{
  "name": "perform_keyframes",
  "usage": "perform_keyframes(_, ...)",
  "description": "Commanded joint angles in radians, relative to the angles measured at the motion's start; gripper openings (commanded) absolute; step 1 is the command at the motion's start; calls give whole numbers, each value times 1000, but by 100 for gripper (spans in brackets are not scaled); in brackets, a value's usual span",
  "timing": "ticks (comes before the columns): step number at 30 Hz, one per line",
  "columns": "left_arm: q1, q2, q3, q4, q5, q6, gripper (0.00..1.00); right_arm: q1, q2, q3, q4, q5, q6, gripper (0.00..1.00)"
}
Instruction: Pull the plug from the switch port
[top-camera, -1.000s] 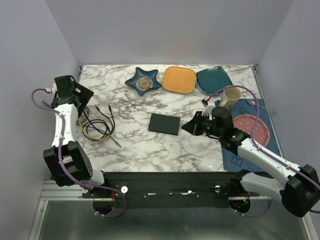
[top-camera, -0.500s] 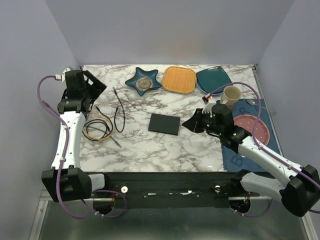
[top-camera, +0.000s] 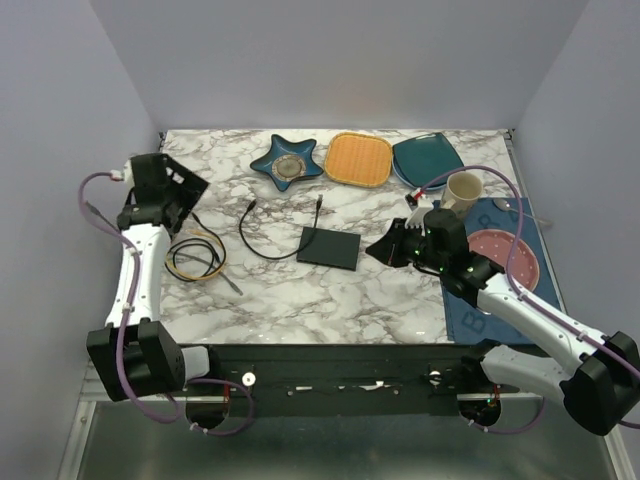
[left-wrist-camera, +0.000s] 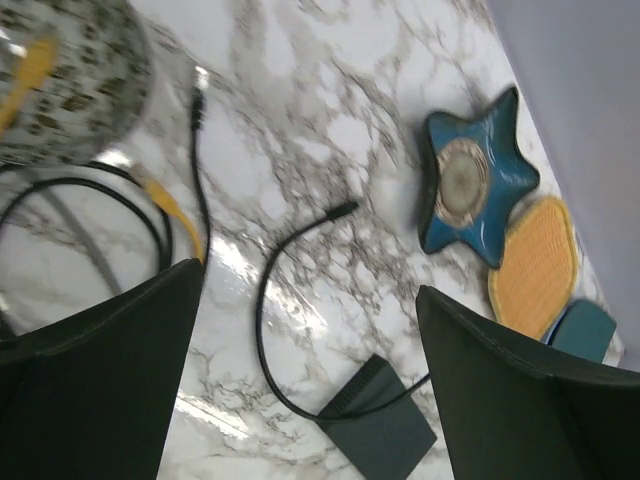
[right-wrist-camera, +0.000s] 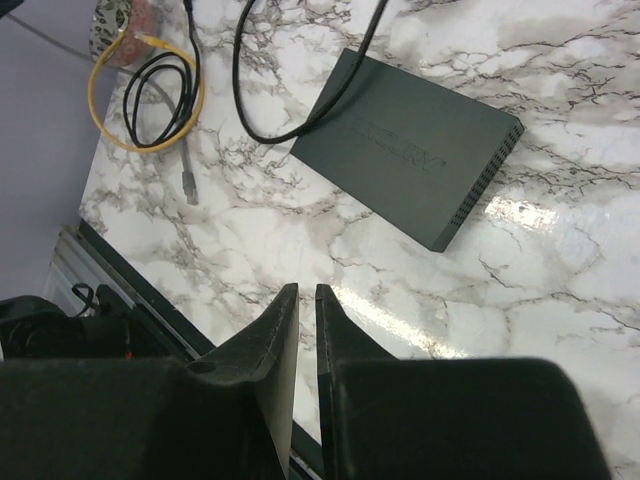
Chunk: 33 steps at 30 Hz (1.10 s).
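The switch (top-camera: 330, 247) (left-wrist-camera: 385, 435) (right-wrist-camera: 410, 130) is a flat matte black box lying mid-table. A loose black cable (top-camera: 262, 247) (left-wrist-camera: 262, 330) (right-wrist-camera: 240, 90) curves across the marble to the switch's left corner and on past it. One plug (top-camera: 254, 203) (left-wrist-camera: 343, 209) and the other end (top-camera: 318, 203) both lie on the marble, apart from the sockets. My left gripper (top-camera: 170, 192) (left-wrist-camera: 310, 280) hangs wide open and empty over the far left. My right gripper (top-camera: 378, 250) (right-wrist-camera: 306, 290) hovers just right of the switch, its jaws parted by a narrow slit, holding nothing.
A coil of yellow and black cables (top-camera: 190, 255) (right-wrist-camera: 145, 85) lies at the left beside a speckled cup (left-wrist-camera: 70, 80). At the back stand a blue star dish (top-camera: 286, 162), an orange plate (top-camera: 359, 158) and a teal plate (top-camera: 428, 158). A beige mug (top-camera: 463, 192) and pink plate (top-camera: 503, 255) sit right.
The black cable has moved right, from beside the coil to the switch. My left arm rose, then came back down a little. My right jaws have parted slightly.
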Motion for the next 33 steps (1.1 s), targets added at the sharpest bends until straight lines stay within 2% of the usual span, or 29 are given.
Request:
perform_keyframes(1,-238,-32,-106,121,98,14,97,-1,6,-6,-20,26,-2,20)
perform_keyframes(3,-401,-13,-138,132,86,9,99,-1,17,-5,-18,25,-2,20)
perform_keyframes(6,-525,-3,-220,143,58,-18,99,-1,13,-14,-18,22,0,20)
perform_keyframes(13,-643,-49,-462,276,37,-190,99,-1,29,-31,-11,23,12,20)
perform_keyframes(21,-660,-21,-520,327,14,-342,99,-1,43,-46,14,13,34,20)
perform_keyframes(25,-654,-4,-530,361,-104,-426,99,-1,37,-54,12,9,32,20)
perform_keyframes(27,-643,43,-522,371,-100,-453,99,-1,34,-56,11,7,32,20)
perform_keyframes(33,-626,226,-395,259,-75,-434,99,-1,22,-57,-3,18,21,20)
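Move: The left hand hangs open some 20 cm above the table. The loose black cable's bend lies about 22 cm to its right and 6 cm back. The cable's left plug is 14 cm right and 6 cm ahead of the hand, the switch 33 cm right and 5 cm back, the coiled cables 2 cm right and 7 cm back. From the right hand, the bend is roughly 20 cm left, 3 cm ahead and 17 cm below. Swinging fast to the right, some 20 cm, the left hand then draws back and sinks towards the black cable's bend beside the switch, easing forward about 3 cm as it drops further at the end. It turns clockwise about 35 degrees, then half undoes that, tipping down with fingers wide open. The right hand sinks about 3 cm. ##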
